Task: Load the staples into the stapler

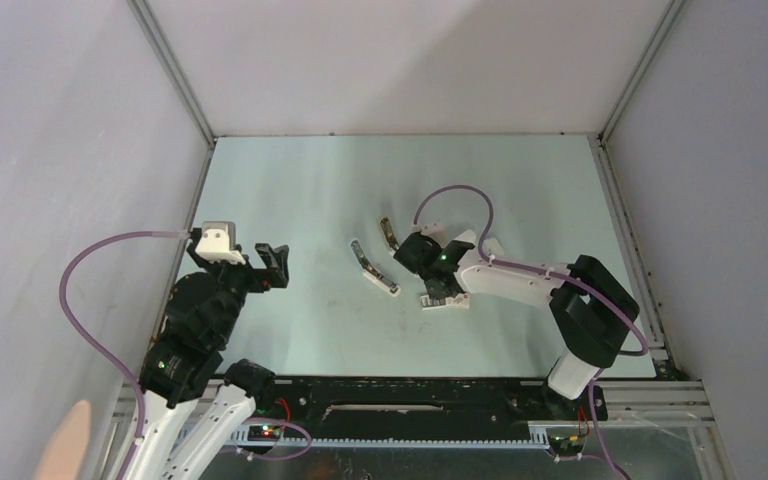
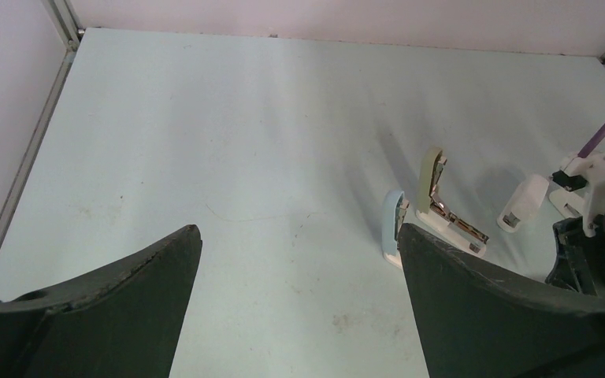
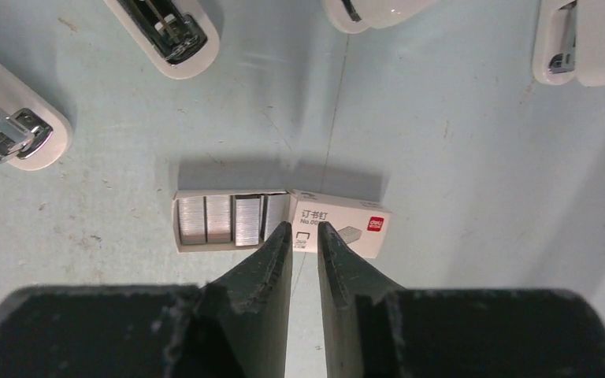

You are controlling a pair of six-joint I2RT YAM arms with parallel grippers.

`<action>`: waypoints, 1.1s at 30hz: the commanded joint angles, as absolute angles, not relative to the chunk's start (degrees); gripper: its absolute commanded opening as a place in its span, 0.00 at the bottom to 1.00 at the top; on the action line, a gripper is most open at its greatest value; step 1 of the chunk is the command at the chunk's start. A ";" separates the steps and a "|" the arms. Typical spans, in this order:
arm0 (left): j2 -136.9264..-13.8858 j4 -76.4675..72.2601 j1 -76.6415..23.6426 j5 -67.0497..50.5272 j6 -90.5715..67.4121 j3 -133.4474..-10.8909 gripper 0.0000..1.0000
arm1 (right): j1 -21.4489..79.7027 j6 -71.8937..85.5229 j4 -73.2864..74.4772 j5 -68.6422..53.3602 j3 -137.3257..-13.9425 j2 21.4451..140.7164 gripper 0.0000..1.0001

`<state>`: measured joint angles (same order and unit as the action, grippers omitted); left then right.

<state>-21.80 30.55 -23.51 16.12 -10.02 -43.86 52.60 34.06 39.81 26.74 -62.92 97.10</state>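
Note:
The staples point(image 3: 220, 219) are silvery striped strips lying in a white tray that is slid out of its printed box sleeve point(image 3: 350, 227). My right gripper point(image 3: 305, 228) hovers right over the join of tray and sleeve, its jaws a narrow gap apart with nothing between them. In the top view it sits over the box point(image 1: 444, 296). Two staplers lie hinged open left of it: a pale blue one point(image 1: 373, 268) point(image 2: 394, 227) and a yellowish one point(image 1: 388, 235) point(image 2: 433, 175). My left gripper point(image 1: 275, 262) point(image 2: 299, 236) stands wide open and empty at the table's left.
White staplers point(image 3: 579, 43) point(image 2: 522, 203) lie beyond the box near the right arm. Two open stapler ends point(image 3: 169, 31) point(image 3: 8, 134) show at the right wrist view's upper left. Enclosure walls and metal rails point(image 1: 190, 230) border the pale green table point(image 1: 310, 180).

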 commanded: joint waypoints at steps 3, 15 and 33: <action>-21.75 28.45 -23.73 15.23 -9.58 -43.77 0.98 | 53.11 34.54 35.43 22.82 -62.32 96.31 0.28; -21.62 28.41 -23.78 15.11 -9.56 -43.77 0.98 | 52.66 37.43 33.90 20.59 -62.31 100.82 0.38; -21.96 28.38 -23.78 14.75 -9.49 -43.77 0.98 | 47.80 39.73 27.57 13.88 -54.05 96.77 0.37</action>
<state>-21.80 30.55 -23.51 15.79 -10.02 -43.86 49.19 38.65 29.67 16.64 -57.06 97.62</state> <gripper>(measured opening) 0.985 0.382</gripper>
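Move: The staples in the right half of the open box lie about 2 cm left of the right hand, level with it and some 4 cm below. The closed staple box adjoins their box, about 2 cm to the hand's right. The blue-lidded stapler stands roughly 15 cm left and 7 cm ahead, the olive-lidded one 9 cm left and 12 cm ahead. From the idle left hand, the staples are around 34 cm right, 3 cm ahead and 27 cm below. Over the staples in the open box's right half, the right hand shifts left about 2.5 cm while its fingers spread to about twice their narrow gap, then sinks 3 cm in all. Once low, it eases back right by about 1 cm and tilts, its left side rising some 10 degrees. The tips end astride the staples; firm contact can't be seen. ##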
